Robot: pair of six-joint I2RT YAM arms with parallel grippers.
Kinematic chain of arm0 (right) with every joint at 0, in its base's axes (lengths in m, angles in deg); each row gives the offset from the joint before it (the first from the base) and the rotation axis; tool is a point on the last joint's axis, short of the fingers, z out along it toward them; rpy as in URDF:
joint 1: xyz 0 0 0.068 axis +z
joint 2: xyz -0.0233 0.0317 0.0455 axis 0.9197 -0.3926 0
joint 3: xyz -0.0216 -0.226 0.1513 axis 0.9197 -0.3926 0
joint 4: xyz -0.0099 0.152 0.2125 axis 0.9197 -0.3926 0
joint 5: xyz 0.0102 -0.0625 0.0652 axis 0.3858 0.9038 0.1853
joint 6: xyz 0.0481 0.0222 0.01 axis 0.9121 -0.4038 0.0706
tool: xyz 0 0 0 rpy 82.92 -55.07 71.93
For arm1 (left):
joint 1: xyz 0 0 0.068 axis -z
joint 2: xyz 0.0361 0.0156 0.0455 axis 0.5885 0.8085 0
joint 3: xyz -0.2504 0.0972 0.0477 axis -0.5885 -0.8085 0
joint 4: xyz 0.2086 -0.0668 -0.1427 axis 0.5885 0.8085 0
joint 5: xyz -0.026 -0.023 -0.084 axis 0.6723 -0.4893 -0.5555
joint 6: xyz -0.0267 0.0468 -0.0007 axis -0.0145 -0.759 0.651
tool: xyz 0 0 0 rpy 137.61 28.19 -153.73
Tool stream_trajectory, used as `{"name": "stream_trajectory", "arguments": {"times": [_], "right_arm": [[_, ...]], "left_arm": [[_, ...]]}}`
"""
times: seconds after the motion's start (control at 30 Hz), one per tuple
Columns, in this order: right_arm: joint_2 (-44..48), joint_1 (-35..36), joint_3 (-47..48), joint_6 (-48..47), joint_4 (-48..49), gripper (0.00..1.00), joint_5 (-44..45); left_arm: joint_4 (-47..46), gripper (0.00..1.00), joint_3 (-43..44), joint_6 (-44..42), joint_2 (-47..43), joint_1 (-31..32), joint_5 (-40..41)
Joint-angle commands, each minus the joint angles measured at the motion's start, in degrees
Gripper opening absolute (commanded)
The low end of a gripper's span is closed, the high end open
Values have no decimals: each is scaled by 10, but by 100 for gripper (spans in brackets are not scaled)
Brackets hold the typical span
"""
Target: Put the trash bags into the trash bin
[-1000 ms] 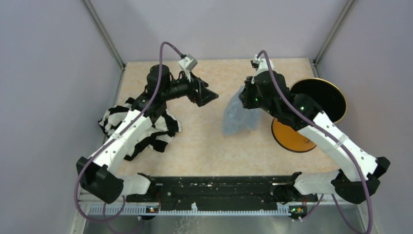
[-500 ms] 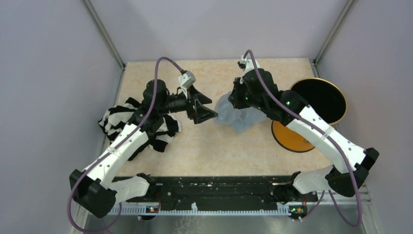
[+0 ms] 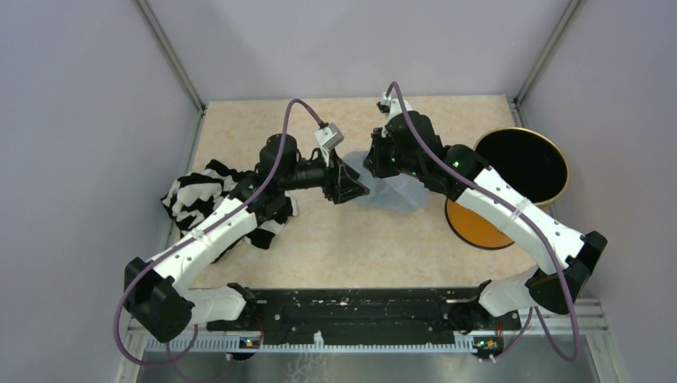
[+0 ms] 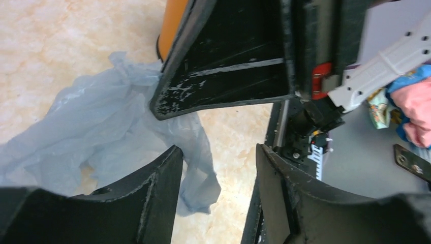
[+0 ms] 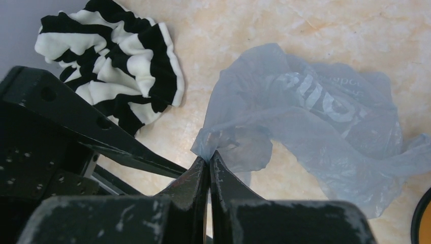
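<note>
The pale-blue crinkly trash bag hangs and drapes at mid-table between both arms. My right gripper is shut on a bunched corner of the bag, holding it up. My left gripper is open right beside it, its jaws apart with a loose flap of the bag hanging between them and against the left finger. From above, the left gripper almost meets the right gripper. The orange trash bin with its gold rim and black inside stands at the right, partly behind the right arm.
A black-and-white striped cloth heap lies at the left under the left arm, also seen as cloth in the right wrist view. Grey walls close in the table on three sides. A black rail runs along the near edge.
The right gripper has carried the bag leftward, away from the bin. The left arm has swung right to the bag, and its jaws have narrowed around a flap.
</note>
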Motion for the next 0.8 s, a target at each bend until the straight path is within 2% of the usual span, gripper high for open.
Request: {"name": "stream_trajectory", "arguments": {"times": [0.0, 0.2, 0.23, 0.3, 0.33, 0.43, 0.5, 0.53, 0.57, 0.67, 0.7, 0.77], "right_arm": [[-4, -6, 25, 9, 32, 0, -16], [-7, -6, 29, 7, 34, 0, -19], [-6, -6, 29, 7, 34, 0, -19], [-3, -6, 25, 8, 34, 0, -17], [-1, -6, 23, 8, 35, 0, -17], [1, -6, 21, 7, 36, 0, -18], [0, -6, 21, 8, 40, 0, -19], [0, -6, 22, 9, 42, 0, -20], [-2, -6, 23, 9, 45, 0, -19], [-10, -6, 27, 6, 58, 0, -7], [-14, -6, 27, 3, 63, 0, -3], [-20, -7, 22, -5, 79, 12, -4]], "left_arm": [[18, 59, 5, -47, 12, 24, 85], [44, 51, 3, -55, 18, 46, 199], [49, 51, 3, -54, 16, 47, 220], [55, 63, 3, -52, 11, 47, 249], [50, 65, 0, -50, 4, 47, 258], [24, 64, -20, -48, -14, 47, 263], [15, 62, -23, -45, -14, 47, 238], [12, 57, -22, -43, -11, 49, 221], [11, 47, -21, -41, -7, 51, 206], [9, 1, -9, -14, -5, 57, 154], [4, 0, -5, 9, -10, 57, 138], [-28, 0, 0, 71, -29, 56, 130]]}}
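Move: The bag's loose flap, which the open left fingers go for, dangles some 2 cm ahead of the left hand, 1 cm to its right and 5 cm below. The right hand's pinched edge is about 5 cm ahead and 2 cm right of the left hand, level in height; from the right hand the flap is 3 cm back, 1 cm left, 5 cm below. The bag's body is roughly 8 cm right, 5 cm ahead and 15 cm below the left hand. Down about 5 cm and forward 3 to 4 cm goes the left hand, its still open fingers dipping and swinging some 20 degrees counter-clockwise around the dangling flap. It then draws back about 2 cm and a little to the right as the fingers shut and pinch the flap just below the right fingertips. The right hand keeps its pinch and holds nearly still. ##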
